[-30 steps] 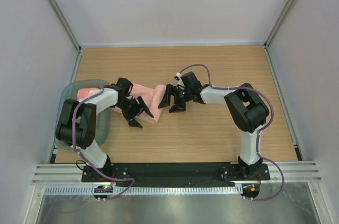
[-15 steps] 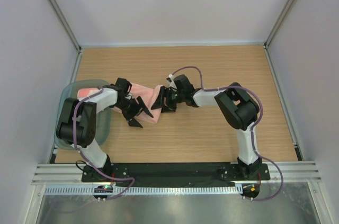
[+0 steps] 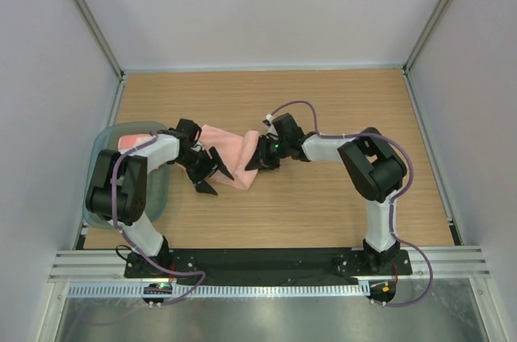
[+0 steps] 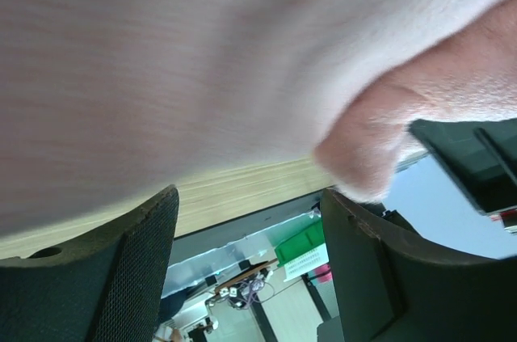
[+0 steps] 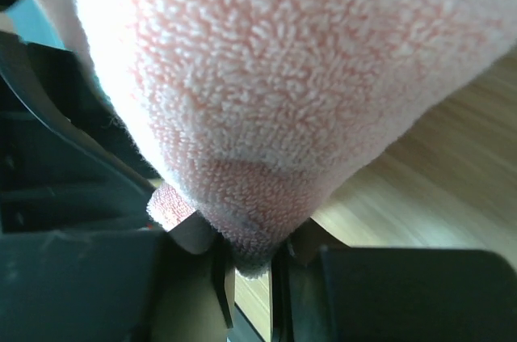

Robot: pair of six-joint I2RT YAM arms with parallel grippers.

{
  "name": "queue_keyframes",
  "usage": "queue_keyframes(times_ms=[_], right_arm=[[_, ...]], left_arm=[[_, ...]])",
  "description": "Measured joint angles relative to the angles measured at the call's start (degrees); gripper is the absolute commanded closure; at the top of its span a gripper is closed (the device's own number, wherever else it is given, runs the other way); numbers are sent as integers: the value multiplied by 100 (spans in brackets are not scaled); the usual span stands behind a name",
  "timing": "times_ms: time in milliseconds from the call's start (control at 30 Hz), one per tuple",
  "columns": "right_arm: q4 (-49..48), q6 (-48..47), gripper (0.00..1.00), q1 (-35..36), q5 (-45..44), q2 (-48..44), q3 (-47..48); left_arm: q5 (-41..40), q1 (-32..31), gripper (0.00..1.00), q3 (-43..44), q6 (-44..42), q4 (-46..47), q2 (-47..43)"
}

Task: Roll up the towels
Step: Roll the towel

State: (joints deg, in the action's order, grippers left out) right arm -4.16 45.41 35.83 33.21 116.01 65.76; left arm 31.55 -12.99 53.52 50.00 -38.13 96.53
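Observation:
A salmon-pink towel (image 3: 229,150) lies crumpled on the wooden table between my two grippers. My right gripper (image 3: 257,158) is shut on the towel's right edge. In the right wrist view the terry cloth (image 5: 266,75) fills the frame, and a fold of it is pinched between the fingers (image 5: 220,277) of that gripper (image 5: 252,265). My left gripper (image 3: 212,176) stands open at the towel's near left side. From the left wrist, the towel (image 4: 242,59) hangs right at the fingertips (image 4: 137,261), with nothing clamped between them (image 4: 246,225). Another pink towel (image 3: 134,142) rests in the tray.
The translucent grey-green tray (image 3: 103,149) sits at the table's left edge, beside the left arm. Bare wooden tabletop (image 3: 339,103) stretches behind and to the right. Frame posts and walls close in the sides.
My right gripper reached left onto the towel's right edge and closed on it, and the edge now stands drawn up. The left gripper has stayed in place, open.

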Motion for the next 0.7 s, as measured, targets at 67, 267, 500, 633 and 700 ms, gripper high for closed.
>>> queue_keyframes(times_ms=[67,267,500,633,700], right_arm=[[466,-264,99,-197,-205,-382,-249],[1867,-973,99,-1005,-802,-1504,-892],[2780,-1434,99,-1043,-1294,-1882,-935],[3235,-1582,99,-1047,-1434,-1915,-857],[3407,-1641,99,-1047,-1493,-1912,-787]], left_arm=[[-44,0,28,17,-81,-61,0],[-92,-2,29,157,-232,-181,11],[-704,-17,31,935,-509,-656,149],[-1718,-61,31,1582,-721,-957,66],[-2081,-116,31,1759,-833,-1001,-22]])
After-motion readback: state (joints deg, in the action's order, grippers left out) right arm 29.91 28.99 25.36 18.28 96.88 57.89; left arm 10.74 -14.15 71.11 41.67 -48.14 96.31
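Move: The towel's rolled edge is already pinched in the right hand; the middle of the towel lies about 11 cm to that hand's left, 2 cm farther out and some 2 cm lower. From the open left hand the towel's middle is roughly 9 cm ahead, level sideways and about 3 cm below. The green tray is centred some 31 cm to the left hand's left and 2 cm ahead, and the finished roll in it 27 cm left and 13 cm ahead. The towel is dragged across the table to the right by the right hand, which keeps its pinch on the rolled edge and travels about 16 cm, fast at first, then easing and drifting slightly back while its fingers tip some 25 degrees further down. The left hand, after a short wait, goes forward, up and left, about 9 cm in all, fingers still open and swinging to point more nearly straight down. ##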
